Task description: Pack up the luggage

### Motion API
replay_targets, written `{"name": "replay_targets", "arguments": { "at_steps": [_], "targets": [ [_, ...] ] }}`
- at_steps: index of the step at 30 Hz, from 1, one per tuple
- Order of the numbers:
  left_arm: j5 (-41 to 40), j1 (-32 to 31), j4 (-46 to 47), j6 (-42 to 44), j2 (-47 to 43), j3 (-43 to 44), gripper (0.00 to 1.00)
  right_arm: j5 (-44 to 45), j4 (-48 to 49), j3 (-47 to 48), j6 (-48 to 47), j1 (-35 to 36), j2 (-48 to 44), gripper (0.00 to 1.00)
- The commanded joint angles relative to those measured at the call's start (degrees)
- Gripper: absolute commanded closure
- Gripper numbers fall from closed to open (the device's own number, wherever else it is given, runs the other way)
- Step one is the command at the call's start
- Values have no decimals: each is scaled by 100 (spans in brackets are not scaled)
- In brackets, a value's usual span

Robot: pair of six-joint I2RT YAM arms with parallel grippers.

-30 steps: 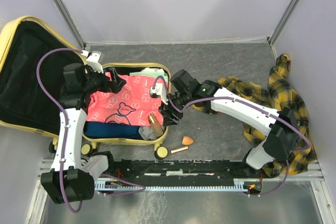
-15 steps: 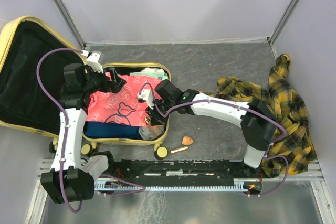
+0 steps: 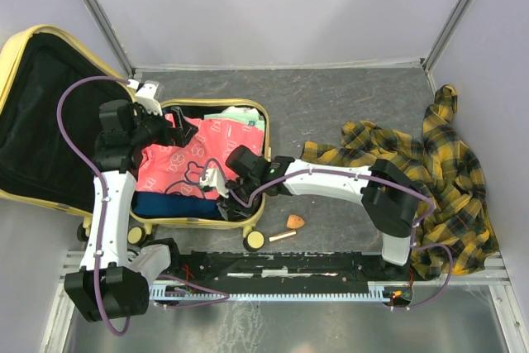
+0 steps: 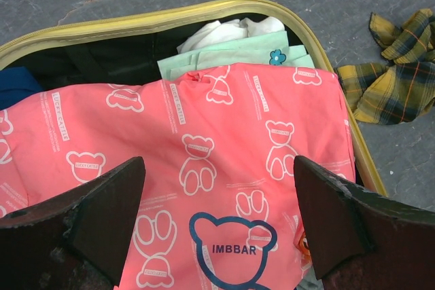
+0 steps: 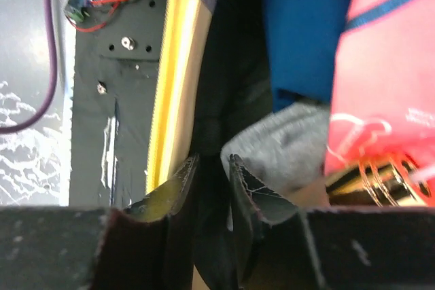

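Observation:
The pale yellow luggage (image 3: 263, 119) lies open, its black-lined lid leaning against the left wall. Its base holds a pink bear-print shirt (image 3: 186, 163), a blue garment (image 3: 173, 205) and a green garment (image 3: 240, 117). My left gripper (image 3: 178, 131) is open and empty, hovering over the pink shirt (image 4: 224, 134). My right gripper (image 3: 219, 193) reaches into the front right corner. In the right wrist view its fingers (image 5: 212, 161) stand almost together with the black lining between them, the yellow rim (image 5: 170, 100) on one side and a grey cloth (image 5: 285, 147) on the other.
A yellow plaid shirt (image 3: 438, 171) lies crumpled on the table at the right. A small orange cone (image 3: 295, 221) and a short wooden stick (image 3: 282, 236) lie in front of the luggage's right corner. A gold-coloured bottle (image 5: 374, 178) sits by the grey cloth.
My right arm has swung left from the luggage's right wall into its front right corner, and its fingers have come together. The left arm has not moved.

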Motion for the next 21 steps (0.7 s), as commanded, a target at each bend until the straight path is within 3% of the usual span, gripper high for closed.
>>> {"name": "replay_targets", "arguments": {
  "at_steps": [1,5,11,16,21],
  "targets": [
    [92,23,130,202,-9,255,5,-268,-304,207,-149,-316,-375,66],
    [158,26,195,197,36,243,4,-722,-378,-48,-355,-660,-1382,51],
    [263,24,401,46,148,247,2,-794,-1437,-828,-1345,-1224,-2551,24],
    [291,29,457,22,170,279,2,-422,-2182,-1617,-1764,-1732,-3235,23],
    [231,29,437,37,175,231,2,98,-1553,-2632,-1816,-1805,-3381,24]
  ]
}}
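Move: About 15 cm to the right hand's right, 2 cm nearer the base and some 6 cm lower, the orange sponge lies on the floor outside the suitcase. The copper stick is 11 cm right and 5 cm back, just as low. The gold bottle lies inside, about 4 cm ahead and 2 cm right; the suitcase's right rim stands some 9 cm right, level fore and aft. From the left hand the sponge is roughly 31 cm right, 22 cm back and 21 cm down. Backing out of the suitcase's near right corner, the right hand leaves the gold bottle behind. It first climbs nearly 12 cm while edging about 3 cm forward, swings over the right rim for some 17 cm in all to its right, then sinks about 7 cm towards the orange sponge. The fingers spread from about a third to three-quarters open on the way, empty. ##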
